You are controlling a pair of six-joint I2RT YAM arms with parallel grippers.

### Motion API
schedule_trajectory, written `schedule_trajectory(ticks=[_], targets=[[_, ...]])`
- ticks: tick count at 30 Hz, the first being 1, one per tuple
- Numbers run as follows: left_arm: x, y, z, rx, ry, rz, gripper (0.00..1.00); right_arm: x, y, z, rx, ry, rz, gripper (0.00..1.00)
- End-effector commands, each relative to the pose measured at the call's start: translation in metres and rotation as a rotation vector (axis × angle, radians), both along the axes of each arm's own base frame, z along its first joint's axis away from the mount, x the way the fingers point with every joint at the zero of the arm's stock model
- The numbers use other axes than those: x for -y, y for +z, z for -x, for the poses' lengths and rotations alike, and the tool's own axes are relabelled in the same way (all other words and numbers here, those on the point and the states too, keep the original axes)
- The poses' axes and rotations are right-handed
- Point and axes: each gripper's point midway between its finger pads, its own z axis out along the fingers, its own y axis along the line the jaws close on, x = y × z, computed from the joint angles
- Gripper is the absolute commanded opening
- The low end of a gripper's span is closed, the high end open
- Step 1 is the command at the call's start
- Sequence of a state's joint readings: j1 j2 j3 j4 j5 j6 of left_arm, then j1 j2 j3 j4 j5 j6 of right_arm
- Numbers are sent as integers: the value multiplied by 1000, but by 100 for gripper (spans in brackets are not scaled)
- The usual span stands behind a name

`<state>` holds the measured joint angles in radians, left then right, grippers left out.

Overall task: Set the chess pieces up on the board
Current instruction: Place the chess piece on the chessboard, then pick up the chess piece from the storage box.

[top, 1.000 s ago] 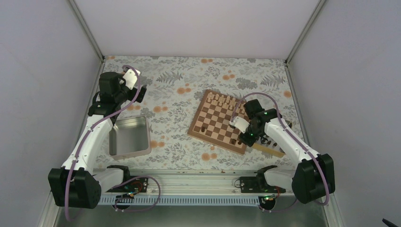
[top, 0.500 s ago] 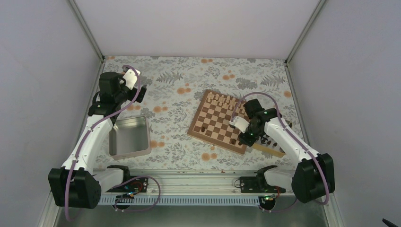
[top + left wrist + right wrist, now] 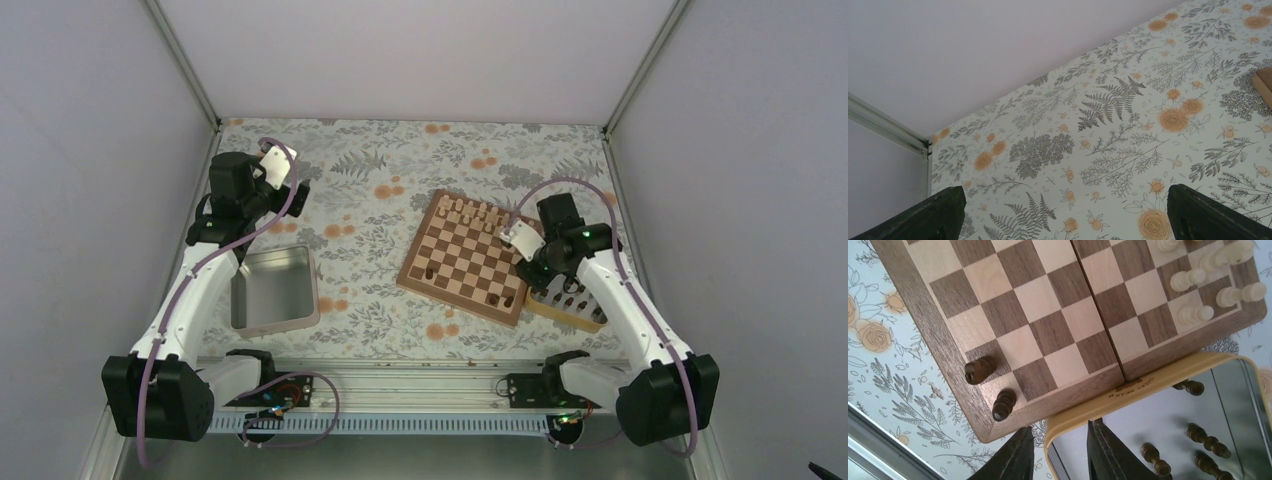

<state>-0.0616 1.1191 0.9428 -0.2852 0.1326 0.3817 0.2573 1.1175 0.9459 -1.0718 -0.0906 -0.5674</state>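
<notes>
The board point(image 3: 412, 282) lies right of centre with pale pieces point(image 3: 470, 212) along its far edge. Dark chess pieces stand on it: one at the near left point(image 3: 430, 271) and two at the near right corner point(image 3: 980, 369) point(image 3: 1004, 404). More dark chess pieces point(image 3: 1205, 440) lie in a light tray point(image 3: 1148, 385) against the board's right side. My right gripper point(image 3: 1060, 440) hangs open and holds nothing over the tray's corner, beside the board's edge. My left gripper point(image 3: 1063, 215) is open over bare cloth at the far left.
A grey metal tin point(image 3: 273, 290) sits near the left arm. The flowered cloth point(image 3: 380, 200) covers the table, and grey walls close in on three sides. A corner of the board point(image 3: 1265, 85) shows at the right of the left wrist view.
My right gripper opened and rose a little, away from the board's near right corner. A dark piece stands where it was. The left arm has not moved.
</notes>
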Motion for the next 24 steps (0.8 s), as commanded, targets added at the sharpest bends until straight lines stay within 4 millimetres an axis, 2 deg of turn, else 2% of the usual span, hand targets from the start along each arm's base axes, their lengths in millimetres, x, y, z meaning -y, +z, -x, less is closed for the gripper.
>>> schedule_trajectory(ticks=[1, 10, 15, 20, 24], targets=[[0, 1, 2, 13, -5, 6, 100, 1, -4, 7, -51, 26, -12, 29], [0, -2, 1, 8, -7, 6, 100, -6, -40, 38, -193, 102, 22, 25], [0, -1, 1, 8, -6, 5, 100, -13, -40, 39, -187, 125, -5, 24], [0, -3, 1, 5, -5, 5, 100, -10, -54, 40, -208, 117, 32, 25], [0, -3, 2, 5, -4, 5, 100, -12, -59, 41, -224, 121, 24, 25]])
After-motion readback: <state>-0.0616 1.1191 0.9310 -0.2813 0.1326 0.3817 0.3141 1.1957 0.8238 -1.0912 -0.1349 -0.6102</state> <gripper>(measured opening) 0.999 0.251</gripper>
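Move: Just set down, the dark pawn stands on the board's near-right corner square, about 4 cm back from the right hand, 2 cm to its left and some 7 cm below. A second dark piece is next to the pawn, roughly 3 cm farther left and 1 cm farther out. The middle of the piece box is about 11 cm to the right hand's right and 1 cm back. From the left hand the pawn is some 38 cm right, 20 cm back and 19 cm below. The right hand heads back to the dark pawn on the corner square, sinking about 5 cm while drawing some 4 cm back towards the base, the last centimetre almost straight down. The wrist tips roughly 10 degrees so the fingers point more nearly straight down; they stay slightly apart and arrive close by the pawn's head, though no contact can be seen. ##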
